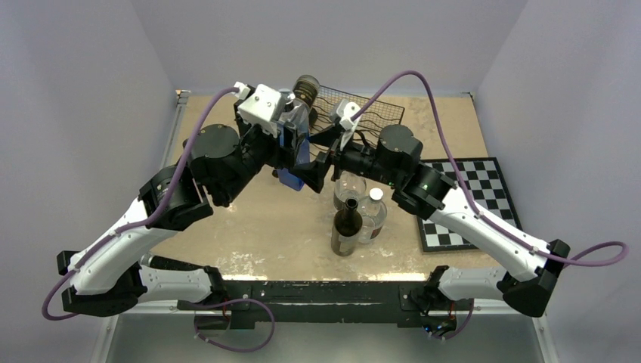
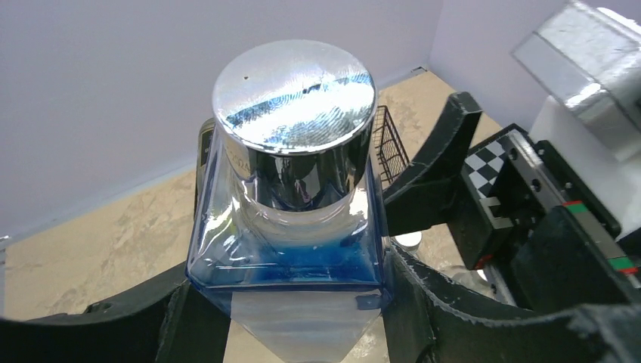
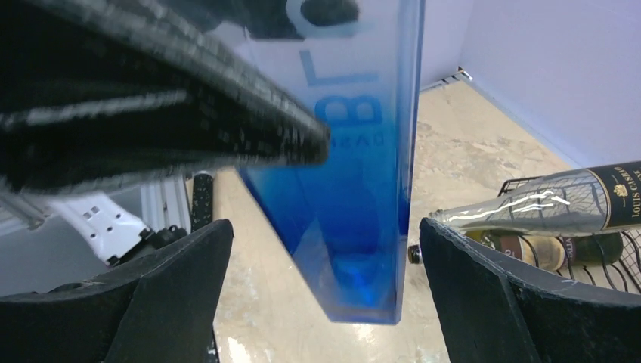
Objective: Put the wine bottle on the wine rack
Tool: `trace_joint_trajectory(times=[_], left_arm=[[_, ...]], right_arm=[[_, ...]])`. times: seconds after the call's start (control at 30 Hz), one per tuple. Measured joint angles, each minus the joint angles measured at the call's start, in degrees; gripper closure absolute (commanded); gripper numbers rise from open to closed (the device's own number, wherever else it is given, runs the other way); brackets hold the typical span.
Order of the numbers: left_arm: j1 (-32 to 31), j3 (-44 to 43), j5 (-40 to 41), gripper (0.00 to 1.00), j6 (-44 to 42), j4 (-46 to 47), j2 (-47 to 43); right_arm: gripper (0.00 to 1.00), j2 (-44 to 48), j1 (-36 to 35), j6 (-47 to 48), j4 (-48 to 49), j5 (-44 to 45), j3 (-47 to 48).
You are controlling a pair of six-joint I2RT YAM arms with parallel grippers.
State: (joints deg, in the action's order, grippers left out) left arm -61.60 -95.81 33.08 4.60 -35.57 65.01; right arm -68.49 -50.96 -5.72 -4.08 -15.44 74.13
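The wine bottle (image 2: pixel 291 227) is square blue glass with a chrome cap (image 2: pixel 295 94). My left gripper (image 2: pixel 291 302) is shut on its shoulders and holds it above the table (image 1: pixel 291 155). Its blue base (image 3: pixel 355 227) hangs above the tabletop, between the fingers of my right gripper (image 3: pixel 325 265). That gripper is open and neither finger touches the glass. The black wire wine rack (image 1: pixel 370 113) stands at the back of the table behind both grippers. A clear bottle (image 3: pixel 544 208) and a dark one (image 1: pixel 306 89) lie on it.
A dark wine bottle (image 1: pixel 347 227), a clear bottle with a white cap (image 1: pixel 373 213) and another glass piece (image 1: pixel 349 185) stand near the table's front middle. The chessboard (image 1: pixel 472 200) lies at the right. Walls close in the back and sides.
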Motion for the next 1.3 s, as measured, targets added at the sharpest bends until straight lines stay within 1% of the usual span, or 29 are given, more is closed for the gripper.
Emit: trace_joint_trajectory(times=[0.2, 0.4, 0.67, 0.87, 1.07, 1.3], left_arm=[[0.0, -0.28, -1.4, 1.0, -0.37, -1.9, 1.11], [0.44, -1.14, -1.27, 1.0, -1.03, -2.16, 1.09], [0.46, -1.25, -1.29, 1.0, -1.42, -1.84, 0.33], [0.46, -1.27, -1.22, 1.0, -2.45, -1.75, 0.07], [0.42, -1.84, -1.07, 1.0, -4.42, -1.38, -0.11], [0.42, -3.93, -0.87, 1.0, -5.75, -0.33, -0.52]], right_arm=[[0.01, -4.63, -0.79, -0.59, 3.37, 5.46, 1.7], [0.02, -6.12, -1.01, -0.44, 7.74, 6.12, 1.53], [0.01, -6.21, -1.29, -0.48, 18.84, 5.64, -3.23], [0.01, -6.25, -1.29, -0.24, 24.9, 5.25, -6.67], [0.01, -6.8, -1.27, -0.17, 27.98, 5.11, -8.07], [0.01, -7.58, -1.2, 0.11, 28.98, 4.26, -8.74]])
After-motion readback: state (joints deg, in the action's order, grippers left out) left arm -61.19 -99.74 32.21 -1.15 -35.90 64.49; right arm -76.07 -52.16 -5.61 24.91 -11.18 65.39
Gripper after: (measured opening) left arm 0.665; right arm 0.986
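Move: The left gripper already holds the blue bottle by its upper end, its middle about 7 cm straight below that hand. From the open right gripper, the bottle's middle lies roughly 4 cm left and 2 cm ahead, about level. The wine rack is some 24 cm ahead of the left hand, 14 cm right and 36 cm below. The brown bottle stands about 10 cm right of the right hand, 3 cm back and 23 cm below. Bring the wide-open right gripper left and forward, about 5 cm in all, towards the hanging blue bottle's body, quickly at first and then easing in. Tip its fingers up some 10 degrees while rolling its forward side up; don't close them. Keep the left gripper's hold, dip it about 1 cm and bring it back, then raise it about 3 cm while drifting slightly left. ##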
